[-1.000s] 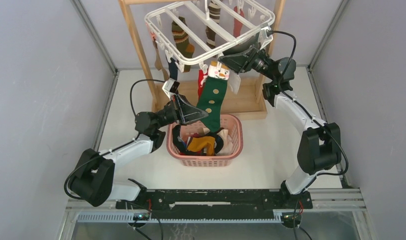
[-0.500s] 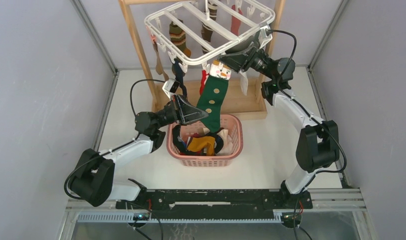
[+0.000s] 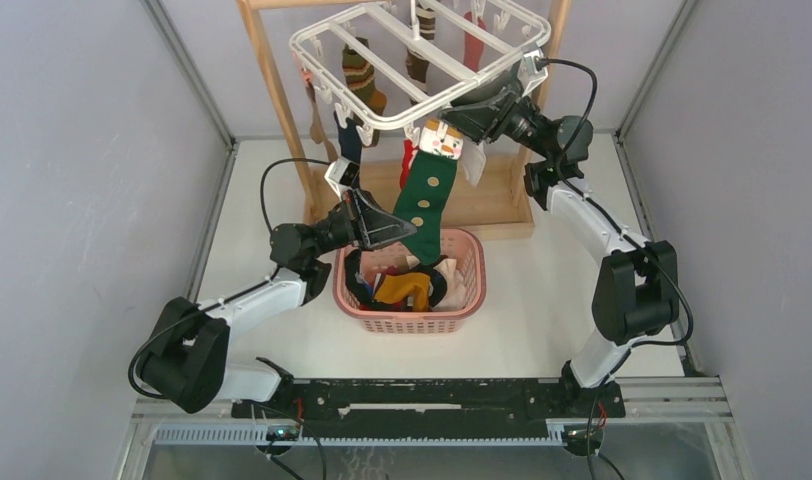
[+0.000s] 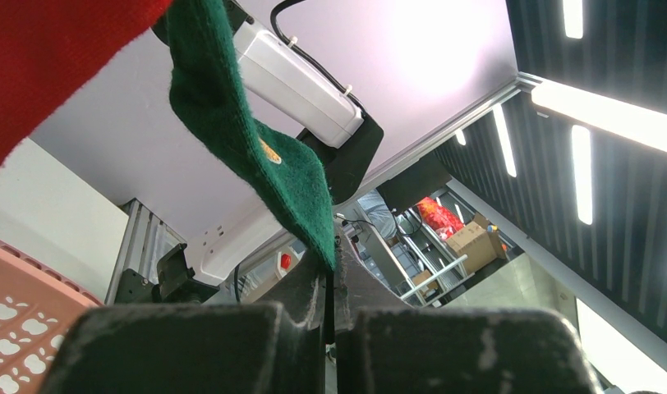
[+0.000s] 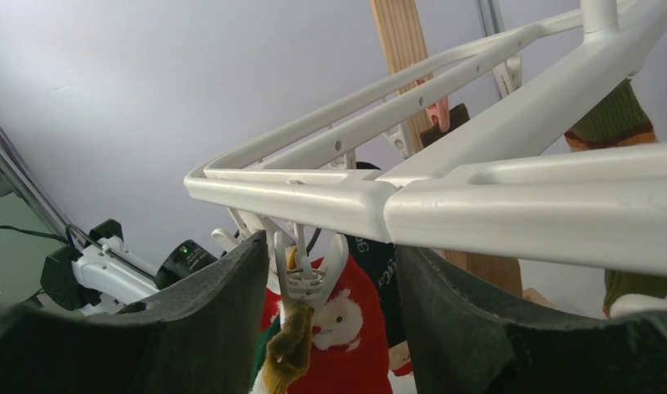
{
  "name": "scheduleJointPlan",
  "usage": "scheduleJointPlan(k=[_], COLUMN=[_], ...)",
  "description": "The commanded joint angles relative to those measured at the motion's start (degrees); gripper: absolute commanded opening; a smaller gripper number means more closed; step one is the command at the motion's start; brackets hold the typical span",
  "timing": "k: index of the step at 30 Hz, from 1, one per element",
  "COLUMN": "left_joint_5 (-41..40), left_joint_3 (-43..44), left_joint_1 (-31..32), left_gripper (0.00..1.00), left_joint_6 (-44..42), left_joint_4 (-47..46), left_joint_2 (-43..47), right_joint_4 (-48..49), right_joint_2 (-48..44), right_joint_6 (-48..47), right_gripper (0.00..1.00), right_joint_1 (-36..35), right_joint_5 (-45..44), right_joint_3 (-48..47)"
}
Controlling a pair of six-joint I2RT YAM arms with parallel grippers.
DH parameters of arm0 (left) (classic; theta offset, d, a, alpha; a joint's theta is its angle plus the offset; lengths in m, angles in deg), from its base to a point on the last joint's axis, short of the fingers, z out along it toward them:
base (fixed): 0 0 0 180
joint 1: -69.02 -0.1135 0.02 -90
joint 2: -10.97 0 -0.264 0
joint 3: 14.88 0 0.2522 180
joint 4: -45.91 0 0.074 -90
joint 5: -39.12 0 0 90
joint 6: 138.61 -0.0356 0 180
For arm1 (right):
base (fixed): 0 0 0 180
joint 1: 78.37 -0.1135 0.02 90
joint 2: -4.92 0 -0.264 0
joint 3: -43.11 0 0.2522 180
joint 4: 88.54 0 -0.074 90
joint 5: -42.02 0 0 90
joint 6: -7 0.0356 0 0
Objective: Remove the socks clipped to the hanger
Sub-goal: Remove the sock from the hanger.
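The white hanger [image 3: 422, 60] hangs tilted at the top. A dark green sock with a snowman cuff [image 3: 427, 195] hangs from a clip on its near edge. My left gripper [image 3: 407, 232] is shut on the green sock's lower end; in the left wrist view the sock [image 4: 256, 156] runs down into the closed fingertips [image 4: 330, 275]. My right gripper [image 3: 460, 112] is open under the hanger's near bar [image 5: 494, 205], its fingers on either side of the white clip [image 5: 305, 275] that holds the sock's cuff [image 5: 289, 349]. A red Santa sock [image 5: 351, 328] hangs behind the clip.
A pink basket [image 3: 412, 322] with several loose socks stands under the green sock. Brown-striped [image 3: 360, 75], red [image 3: 475, 40] and navy [image 3: 350, 140] socks hang from the hanger. The wooden rack [image 3: 272, 90] stands behind. Grey walls close both sides.
The hanger and the green sock's cuff stayed in about the same place. The left gripper kept its hold and place.
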Motion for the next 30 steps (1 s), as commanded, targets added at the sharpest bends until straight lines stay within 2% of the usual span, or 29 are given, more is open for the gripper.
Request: scheduleJointPlan(k=[1,11,18,22,24,28,30], left_joint_5=[0.8,0.9,0.8,0.9,0.8,0.8,0.8], left_joint_3=[-0.8,-0.7,-0.8,-0.9,-0.9,-1.1,-1.3], left_joint_1=[-0.4,-0.4,-0.3,-0.3,-0.3,-0.3,-0.3], left_gripper=[0.0,0.0,0.0,0.0,0.0,0.0,0.0], left_joint_6=[0.0,0.0,0.0,0.1,0.2,0.3,0.4], left_joint_4=[-3.9,-3.8,-3.8,-3.9,-3.9,-3.9,-3.9], left_joint_2=[0.0,-0.4,-0.4,-0.2,0.1,0.5,0.8], right_joint_4=[3.5,4.0,4.5,4.2,4.1,3.5,2.8], right_joint_2=[-1.5,-1.8,-1.6,-1.8,-1.8,-2.0,-2.2], right_joint_6=[1.4,1.8,2.3,2.2,2.2,2.0,1.6], right_gripper=[0.64,0.52,0.31,0.27,0.17,0.12,0.03], right_joint_1=[0.6,0.7,0.6,0.6,0.6,0.5,0.3], right_joint_5=[0.5,1.1,1.6,1.6,1.6,1.5,1.4], right_joint_3=[-1.5,-1.6,-1.8,-1.9,-1.9,-2.0,-2.2])
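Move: Just left of the right fingertips, within roughly 1 cm and about 1 cm back, the clip holding the green sock stands between the open pads; the hanger bar runs some 3 cm above and 1 cm ahead of the hand. The red sock hangs about 6 cm left, 1 cm ahead and 8 cm lower. From the left hand, shut on the green sock's toe, the clip is around 16 cm ahead, 4 cm right and 10 cm up. Closing on the clip under the hanger bar, the right fingers go from about two thirds open to about one third and pinch its spread handles together, the gripper's effort rising as they stop. The right hand itself only eases back about half a centimetre towards the clip, barely turning. The left hand stays in place and keeps the green toe pinched. ##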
